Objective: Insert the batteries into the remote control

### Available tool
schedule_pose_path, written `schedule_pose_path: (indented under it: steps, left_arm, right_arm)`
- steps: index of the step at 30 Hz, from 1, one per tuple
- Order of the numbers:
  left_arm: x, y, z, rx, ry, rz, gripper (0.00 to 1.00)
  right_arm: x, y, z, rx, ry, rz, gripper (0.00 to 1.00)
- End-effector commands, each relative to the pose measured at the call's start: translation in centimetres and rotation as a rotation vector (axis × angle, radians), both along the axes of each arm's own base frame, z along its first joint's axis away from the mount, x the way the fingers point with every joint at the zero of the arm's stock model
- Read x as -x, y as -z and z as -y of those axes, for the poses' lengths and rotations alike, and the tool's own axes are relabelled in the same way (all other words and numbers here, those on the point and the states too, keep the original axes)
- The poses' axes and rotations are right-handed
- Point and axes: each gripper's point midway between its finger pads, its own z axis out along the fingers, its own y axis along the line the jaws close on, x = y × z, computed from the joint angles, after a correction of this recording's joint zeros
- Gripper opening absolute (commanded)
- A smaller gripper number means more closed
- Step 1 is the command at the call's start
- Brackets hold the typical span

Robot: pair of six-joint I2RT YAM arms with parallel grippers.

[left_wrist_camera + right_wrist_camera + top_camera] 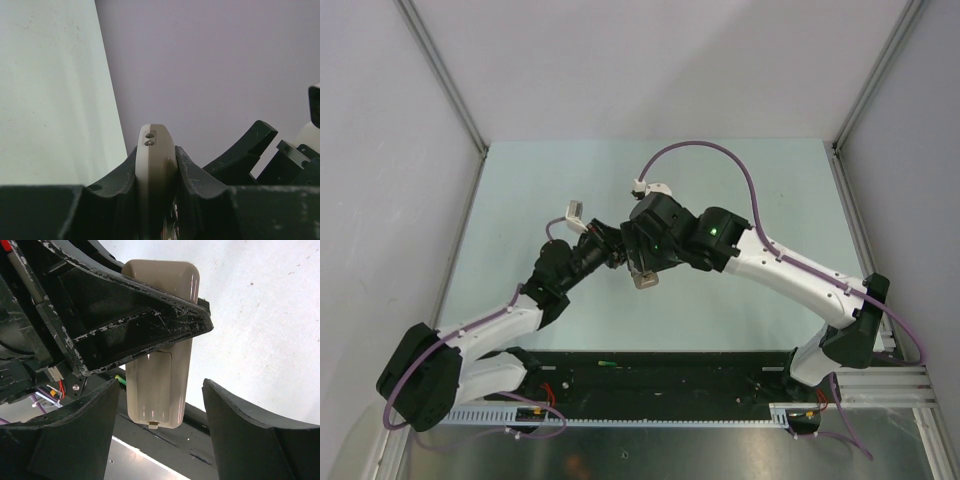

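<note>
The remote control (160,385) hangs above the table with its plain pale back toward the right wrist camera. A cover seam and a small tab show at its lower end. My left gripper (156,170) is shut on its broad faces, and one left finger (140,325) crosses its upper half. My right gripper (160,390) is open, its fingers standing either side of the remote's lower end with gaps on both sides. From above, the remote (645,278) pokes out below both grippers, left (613,256) and right (645,262). The batteries are out of view.
The pale green table (540,200) lies under both arms, with grey walls on the sides. A black base rail (700,375) and a metal strip (670,440) run along the near edge. A small green bit (607,363) lies on the rail.
</note>
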Motion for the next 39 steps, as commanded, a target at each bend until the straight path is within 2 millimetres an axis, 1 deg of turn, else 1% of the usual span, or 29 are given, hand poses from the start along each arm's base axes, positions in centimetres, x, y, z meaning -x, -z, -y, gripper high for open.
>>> schedule_pose_path:
  steps: [1,4,8,10,11,12,13,14,15,16,17,18,19,20,21,22,23,24,26,27,28,30,32,33,36,38,39]
  left_arm:
    - [0.0,-3.4,0.4,0.068,0.014,0.075,0.00]
    - [-0.2,-3.0,0.5,0.057,0.009,0.070,0.00]
    - [-0.5,-2.6,0.6,0.049,0.008,0.061,0.00]
    - [-0.7,-2.3,0.7,0.043,0.007,0.054,0.00]
    - [-0.8,-2.3,0.7,0.042,0.007,0.055,0.00]
    - [-0.9,-2.2,0.6,0.042,0.006,0.053,0.00]
    - [-0.9,-2.3,0.7,0.042,0.012,0.054,0.00]
    - [-0.8,-2.4,0.8,0.042,0.017,0.055,0.00]
    - [-0.9,-2.5,0.7,0.044,0.017,0.056,0.00]
    - [-0.9,-2.7,0.7,0.048,0.020,0.060,0.00]
    - [-0.7,-2.9,0.7,0.052,0.032,0.065,0.00]
    - [-0.5,-3.1,0.8,0.055,0.037,0.066,0.00]
    - [-0.4,-3.2,0.7,0.058,0.040,0.066,0.00]
    - [-0.3,-3.5,0.6,0.064,0.047,0.072,0.00]
    - [-0.1,-3.6,0.6,0.067,0.053,0.073,0.00]
    - [0.0,-3.6,0.6,0.068,0.061,0.073,0.00]
    - [0.2,-3.8,0.6,0.073,0.069,0.076,0.00]
    - [0.5,-3.8,0.8,0.075,0.089,0.074,0.00]
    - [1.0,-3.9,1.0,0.081,0.118,0.072,0.00]
    - [1.3,-4.0,1.1,0.086,0.140,0.073,0.00]
    - [1.5,-4.1,1.2,0.088,0.151,0.073,0.00]
    - [1.8,-4.3,1.2,0.101,0.168,0.073,0.00]
    - [2.0,-4.5,1.1,0.111,0.171,0.073,0.00]
    - [2.1,-4.6,1.0,0.116,0.172,0.074,0.00]
    - [2.2,-5.0,0.9,0.127,0.176,0.076,0.00]
    - [2.3,-5.4,0.8,0.135,0.180,0.086,0.00]
    - [2.2,-5.5,0.8,0.137,0.179,0.088,0.00]
  right_arm:
    - [-0.6,-3.0,-0.3,-0.078,0.033,0.046,0.74]
    - [-0.3,-3.8,-0.2,-0.103,0.028,0.049,0.77]
    - [0.3,-6.2,0.0,-0.183,0.022,0.064,0.80]
    - [0.5,-8.3,0.9,-0.252,0.034,0.089,0.82]
    - [0.5,-8.9,1.3,-0.278,0.038,0.098,0.83]
    - [0.5,-10.5,2.7,-0.340,0.056,0.108,0.85]
    - [0.3,-10.1,3.0,-0.363,0.066,0.103,0.86]
    - [-0.1,-10.3,3.6,-0.391,0.081,0.104,0.87]
    - [-0.2,-11.4,5.1,-0.454,0.095,0.106,0.88]
    - [-0.8,-9.7,5.3,-0.469,0.117,0.072,0.88]
    - [-1.1,-9.6,5.8,-0.497,0.126,0.059,0.89]
    - [-1.3,-8.9,6.1,-0.523,0.118,0.016,0.90]
    - [-1.3,-9.0,6.1,-0.549,0.108,0.008,0.90]
    - [-1.3,-7.6,6.1,-0.540,0.105,-0.023,0.90]
    - [-1.0,-7.3,5.8,-0.551,0.083,-0.042,0.90]
    - [-1.4,-7.2,5.8,-0.562,0.080,-0.043,0.91]
    - [-1.3,-6.3,5.7,-0.558,0.074,-0.063,0.91]
    - [-0.9,-6.1,5.3,-0.572,0.042,-0.092,0.91]
    - [-1.1,-6.0,4.8,-0.604,0.023,-0.113,0.91]
    - [-0.5,-5.4,4.5,-0.618,-0.005,-0.154,0.92]
    - [-0.7,-5.6,4.2,-0.640,-0.018,-0.157,0.92]
    - [-0.5,-5.0,3.8,-0.665,-0.040,-0.195,0.93]
    - [-0.5,-4.8,3.6,-0.690,-0.050,-0.210,0.93]
    - [-0.1,-5.1,3.4,-0.718,-0.066,-0.232,0.93]
    - [0.0,-5.0,2.5,-0.770,-0.115,-0.254,0.93]
    - [0.3,-4.6,2.1,-0.788,-0.124,-0.285,0.93]
    - [0.5,-4.8,1.8,-0.810,-0.149,-0.289,0.93]
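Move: Astride the lower half of the remote control, the right hand's open fingers have the remote's middle about 2 cm ahead, 2 cm to the left and roughly level. The battery cover faces that hand, about 1 cm left of its hand point and level with it both fore-and-aft and in height. From the left hand, which already grips the upper end, the remote's middle lies some 4 cm back, 2 cm right and 1 cm lower. Backing off the remote's cover side, the right hand rises and swings right, about 8 cm each, spreading its fingers wider, then drops about 7 cm and returns some 5 cm left towards the remote, its fingertips tilting up some 40 degrees from their downward slant. The left hand keeps its grip, dips slightly and recovers, then draws back a little, turning about 10 degrees clockwise. ##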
